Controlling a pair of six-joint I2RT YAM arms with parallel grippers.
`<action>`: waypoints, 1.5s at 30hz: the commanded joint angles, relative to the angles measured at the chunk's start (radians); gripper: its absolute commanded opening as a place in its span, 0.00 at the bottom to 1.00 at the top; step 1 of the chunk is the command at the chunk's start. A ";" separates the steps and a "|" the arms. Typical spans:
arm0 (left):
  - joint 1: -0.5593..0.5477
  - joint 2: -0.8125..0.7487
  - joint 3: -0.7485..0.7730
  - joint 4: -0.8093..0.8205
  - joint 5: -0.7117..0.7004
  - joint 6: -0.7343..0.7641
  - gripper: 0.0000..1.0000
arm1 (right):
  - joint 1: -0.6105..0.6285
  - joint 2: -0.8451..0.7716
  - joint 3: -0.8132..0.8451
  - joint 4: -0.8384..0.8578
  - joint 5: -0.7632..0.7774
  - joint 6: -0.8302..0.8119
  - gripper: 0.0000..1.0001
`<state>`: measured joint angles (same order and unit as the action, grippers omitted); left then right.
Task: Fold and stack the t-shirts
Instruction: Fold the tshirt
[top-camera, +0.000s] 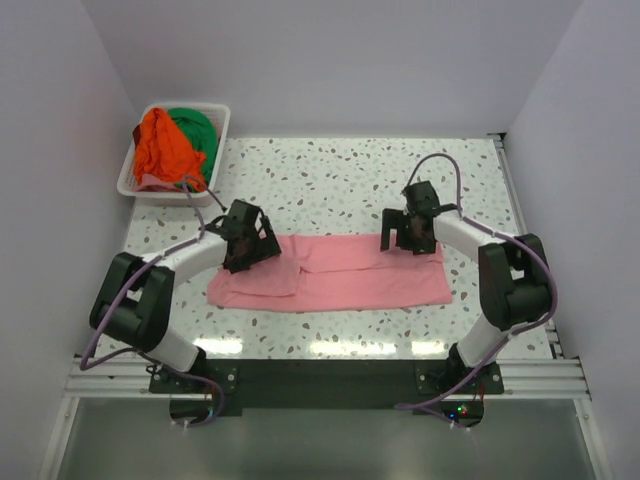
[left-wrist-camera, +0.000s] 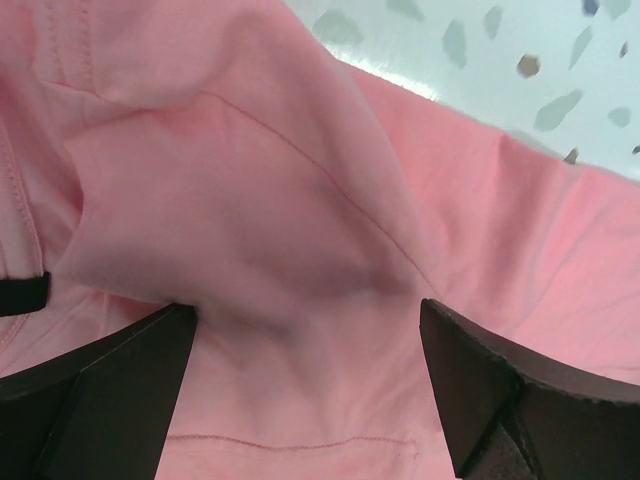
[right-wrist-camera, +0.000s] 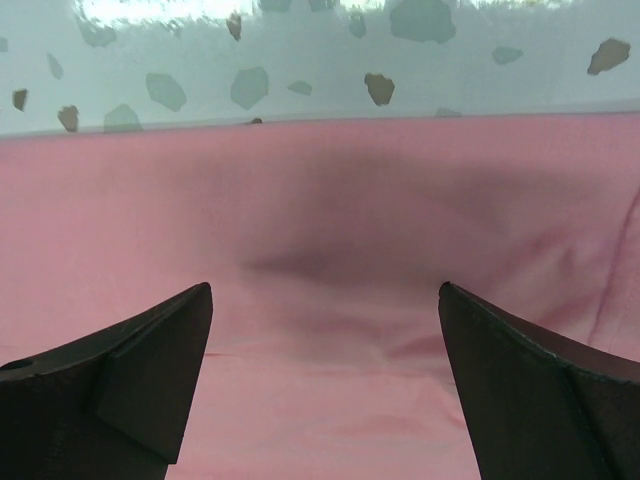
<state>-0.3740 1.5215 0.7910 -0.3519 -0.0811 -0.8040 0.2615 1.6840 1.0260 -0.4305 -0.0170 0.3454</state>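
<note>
A pink t-shirt (top-camera: 340, 275) lies folded lengthwise into a wide strip across the middle of the table. My left gripper (top-camera: 242, 250) hovers over its left end, jaws wide apart, with wrinkled pink cloth (left-wrist-camera: 300, 200) below and between them. My right gripper (top-camera: 408, 238) is low over the shirt's far edge near the right end, also open, above flat pink fabric (right-wrist-camera: 320, 330). An orange t-shirt (top-camera: 160, 148) and a green t-shirt (top-camera: 195, 130) are bunched together in the basket at the far left.
The white slotted basket (top-camera: 222, 118) stands at the table's far left corner. Speckled tabletop (top-camera: 340, 180) stretches beyond the pink shirt. White walls enclose the back and sides. A metal rail (top-camera: 320, 375) runs along the near edge by the arm bases.
</note>
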 joint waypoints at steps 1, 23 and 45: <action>0.014 0.171 0.037 0.044 0.020 0.018 1.00 | -0.001 -0.042 -0.056 0.004 0.005 -0.003 0.99; -0.032 1.132 1.419 -0.164 0.046 0.134 1.00 | 0.473 -0.227 -0.406 0.156 -0.251 0.178 0.99; -0.055 1.264 1.558 0.062 0.067 0.037 1.00 | 0.789 -0.138 -0.265 0.211 -0.268 0.242 0.99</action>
<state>-0.4271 2.6911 2.3608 -0.2310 -0.0563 -0.7574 1.0332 1.5326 0.7460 -0.1219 -0.3008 0.5793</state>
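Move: The pink t-shirt lies as a strip running left to right, just under both my open hands. Its middle is about 19 cm right of and 6 cm back from my left hand, and about 19 cm left of and 8 cm back from my right. The white basket, with the orange t-shirt in it, stands some 31 cm ahead of my left hand and roughly 21 cm to its left, the orange one about 2 cm farther left. I swing the strip clockwise with both hands, fingers open and tips on the cloth: my left sweeps its end some 34 cm forward and 18 cm right towards the far edge, fingers tipping outwards by nearly 30 degrees. My right bears down a centimetre, drags the other end back, then back and left together, about 23 cm each way, the wrist turning some 40 degrees counter-clockwise. ##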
